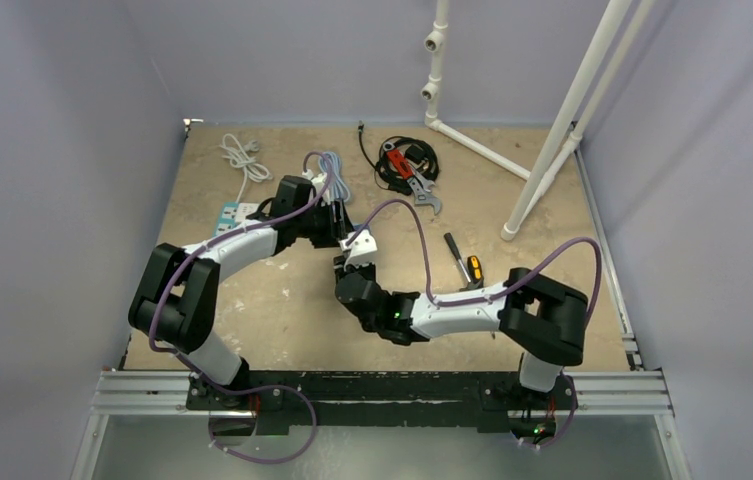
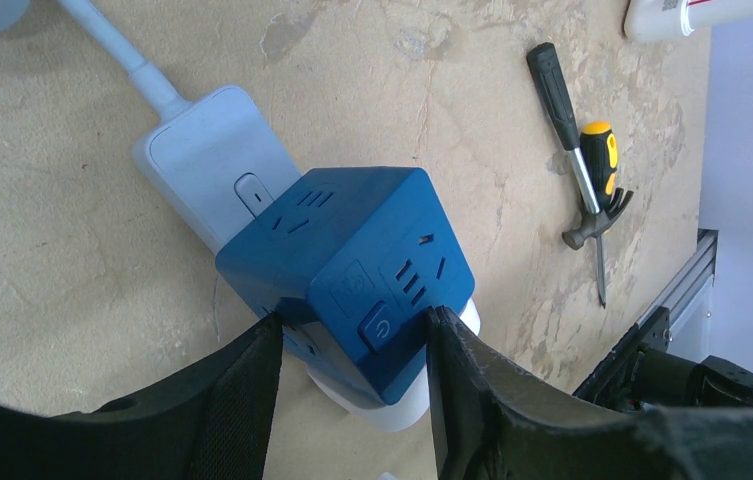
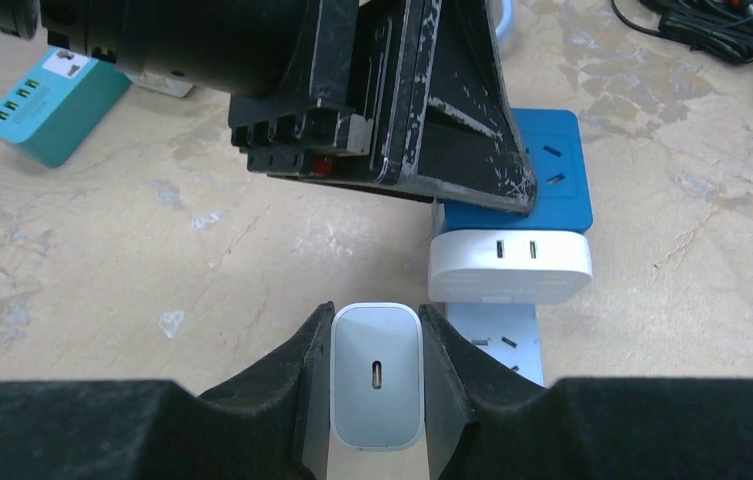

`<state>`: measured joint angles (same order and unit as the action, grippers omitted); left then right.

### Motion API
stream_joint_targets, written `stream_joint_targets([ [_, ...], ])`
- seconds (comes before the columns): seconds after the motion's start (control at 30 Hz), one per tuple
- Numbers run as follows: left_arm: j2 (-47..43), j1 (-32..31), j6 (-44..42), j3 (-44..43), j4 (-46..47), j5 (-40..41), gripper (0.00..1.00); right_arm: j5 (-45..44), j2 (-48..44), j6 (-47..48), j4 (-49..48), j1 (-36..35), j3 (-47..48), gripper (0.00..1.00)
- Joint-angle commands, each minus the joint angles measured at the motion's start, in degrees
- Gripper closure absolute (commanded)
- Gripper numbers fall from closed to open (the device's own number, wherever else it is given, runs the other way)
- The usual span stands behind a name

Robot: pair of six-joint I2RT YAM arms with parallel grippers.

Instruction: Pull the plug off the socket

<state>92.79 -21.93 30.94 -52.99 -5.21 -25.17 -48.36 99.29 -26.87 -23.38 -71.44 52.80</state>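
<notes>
A blue cube socket (image 2: 352,240) sits on the end of a white power strip (image 2: 207,150), with a white adapter (image 3: 509,265) against it. My left gripper (image 2: 354,320) is shut on the blue cube, one finger on each side. My right gripper (image 3: 376,320) is shut on a small white charger plug (image 3: 376,375), whose USB-C port faces the camera. The plug sits just left of the strip (image 3: 497,345), where bare socket holes show; its prongs are hidden. In the top view both grippers meet mid-table, left (image 1: 337,225) above right (image 1: 354,262).
A teal power strip with USB ports (image 1: 235,213) lies left of the white strip, with a coiled white cable (image 1: 242,153) behind it. To the right lie a yellow-handled screwdriver and a small hammer (image 1: 475,268). A black cable bundle with a red tool (image 1: 407,160) and a white pipe frame (image 1: 552,130) stand at the back.
</notes>
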Motion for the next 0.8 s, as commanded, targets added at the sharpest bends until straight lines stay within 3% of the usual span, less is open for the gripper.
stream_joint_targets([
  [0.0, 4.3, -1.0, -6.7, 2.8, -8.5, 8.8, 0.57, 2.0, -2.3, 2.4, -5.1, 0.4, -0.9, 1.0],
  [0.07, 3.0, -1.0, -7.0, 2.3, -8.0, 8.1, 0.54, 5.5, -4.3, 3.9, -8.0, 0.4, -2.4, 1.0],
  [0.23, -4.6, -0.9, -9.4, 0.6, -5.8, 5.7, 0.21, 11.2, -11.2, 6.6, -14.2, 0.6, -6.6, 1.0],
  [0.33, -11.6, -0.6, -11.6, 0.4, -4.4, 5.0, 0.12, 14.0, -14.6, 8.0, -17.1, 0.9, -8.5, 1.0],
  [0.53, -22.8, 8.5, -9.9, 1.7, -2.2, 4.5, 0.06, 19.4, -15.3, 8.9, -18.2, 2.5, -6.6, 1.0],
  [0.77, -29.4, 21.7, -9.7, 0.4, -7.1, 13.9, 0.06, 29.6, -4.7, 8.5, -15.1, 7.5, 4.8, 1.0],
])
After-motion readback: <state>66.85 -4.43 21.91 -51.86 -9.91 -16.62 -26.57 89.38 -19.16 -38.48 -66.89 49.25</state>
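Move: Between the left fingers, still gripped, sits the blue socket cube of the power strip, its middle only about 1 cm ahead, right of and below the hand point; the white adapter is 2 cm back, 1 cm right and 2 cm down. The teal strip lies some 22 cm left and 1 cm ahead, the light-blue cable coil 12 cm ahead and 3 cm left. From the right hand, which already holds the pulled plug, the cube is roughly 7 cm ahead, 4 cm right and 6 cm below. Letting go of the blue cube, the left fingers spread wide while the hand draws off left, then climbs fast and swings over towards the teal strip's side, about 14 cm left and 13 cm up, its fingertips tipping up. The right hand keeps the plug pinched and lifts it some 10 cm, up and away from the power strip, rolling its left side up and turning counter-clockwise nearly 20 degrees, with a small drift left at the end. ##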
